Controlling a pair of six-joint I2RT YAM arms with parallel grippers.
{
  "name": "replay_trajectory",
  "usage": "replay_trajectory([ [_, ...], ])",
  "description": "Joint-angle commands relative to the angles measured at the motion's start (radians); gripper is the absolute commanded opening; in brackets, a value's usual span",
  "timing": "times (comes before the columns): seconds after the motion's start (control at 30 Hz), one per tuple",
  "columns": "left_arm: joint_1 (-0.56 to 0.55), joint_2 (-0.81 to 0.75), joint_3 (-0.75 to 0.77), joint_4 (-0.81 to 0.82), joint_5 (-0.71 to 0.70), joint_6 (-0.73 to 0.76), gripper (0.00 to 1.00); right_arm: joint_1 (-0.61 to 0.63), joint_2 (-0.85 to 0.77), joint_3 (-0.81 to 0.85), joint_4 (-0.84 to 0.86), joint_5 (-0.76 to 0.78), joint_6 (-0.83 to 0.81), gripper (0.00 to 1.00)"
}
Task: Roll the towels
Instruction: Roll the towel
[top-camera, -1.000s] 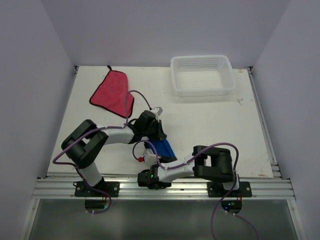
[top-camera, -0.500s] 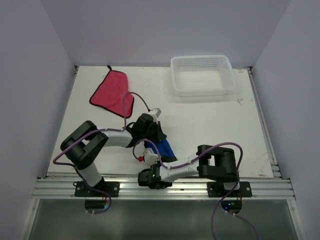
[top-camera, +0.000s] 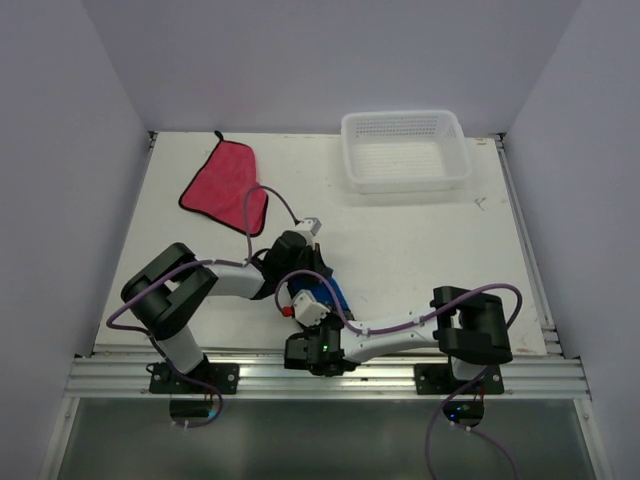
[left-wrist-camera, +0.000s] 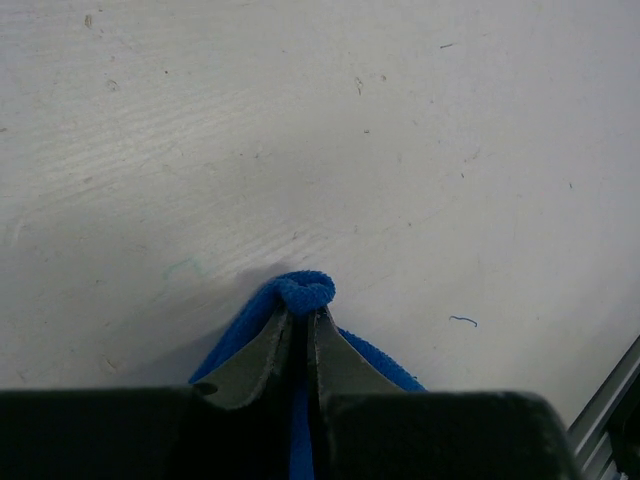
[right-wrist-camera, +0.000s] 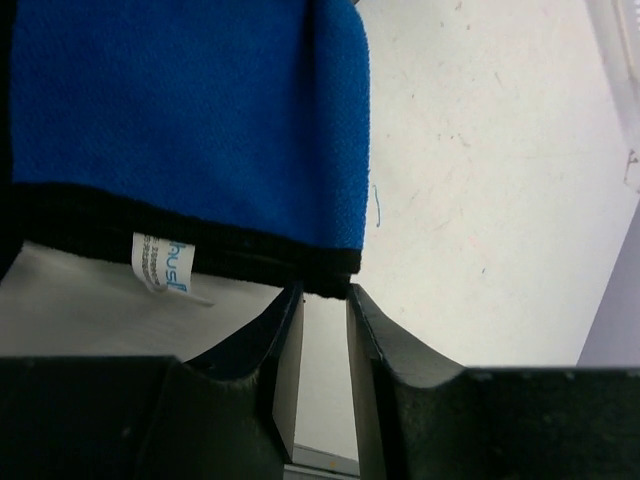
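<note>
A blue towel (top-camera: 328, 292) lies bunched between my two arms near the table's front edge. My left gripper (left-wrist-camera: 303, 312) is shut on a rolled fold of this blue towel (left-wrist-camera: 305, 290), which bulges just past its fingertips. My right gripper (right-wrist-camera: 322, 292) is open a little. The dark-edged corner of the blue towel (right-wrist-camera: 200, 120) hangs right at its tips, with a white label on the hem. From above, the right gripper (top-camera: 308, 306) sits just in front of the left gripper (top-camera: 303, 272). A pink-red towel (top-camera: 225, 185) lies flat at the back left.
A white mesh basket (top-camera: 405, 182) stands at the back right of the white table (top-camera: 430, 260). The aluminium rail (top-camera: 330, 378) with both arm bases runs along the near edge. Grey walls enclose the table on three sides.
My right gripper's jaws have parted from the blue towel's edge. Its elbow has swung to the right. The left gripper stays clamped and has stayed in place.
</note>
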Motion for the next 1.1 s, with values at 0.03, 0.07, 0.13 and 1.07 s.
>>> replay_trajectory([
  [0.03,0.002,0.015,-0.046,-0.068,-0.101,0.03,0.0,0.008,-0.116,-0.039,0.052,-0.065,0.041,0.29],
  [0.07,0.0,0.015,-0.048,-0.068,-0.099,0.029,0.0,0.008,-0.141,-0.048,0.063,-0.076,0.038,0.3],
  [0.13,-0.001,0.014,-0.056,-0.068,-0.127,0.029,0.0,0.006,-0.185,-0.079,0.104,-0.102,0.031,0.34],
  [1.07,-0.015,0.015,-0.143,0.019,-0.132,-0.02,0.0,-0.584,-0.647,-0.467,0.551,-0.703,0.324,0.54],
])
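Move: Just ahead of the right hand, about 1 cm farther out, 1 cm to its right and 4 cm below, lies the blue towel's near right corner, already free of the fingers; the towel's middle is some 4 cm ahead and 6 cm left of the hand. The left hand still pinches the towel's far end, the middle lying roughly 8 cm back and 1 cm left of that hand. The red towel lies some 22 cm ahead and 27 cm left of the left hand. Backing off the near right corner by about 1.5 cm, the right hand lifts some 3.5 cm, then swings forward about 6 cm and to its right, rolling about 60 degrees, left side up, as its fingers open wider and turn to point forward, left and down. The left hand keeps its pinch on the far end, easing about 1 cm left. ##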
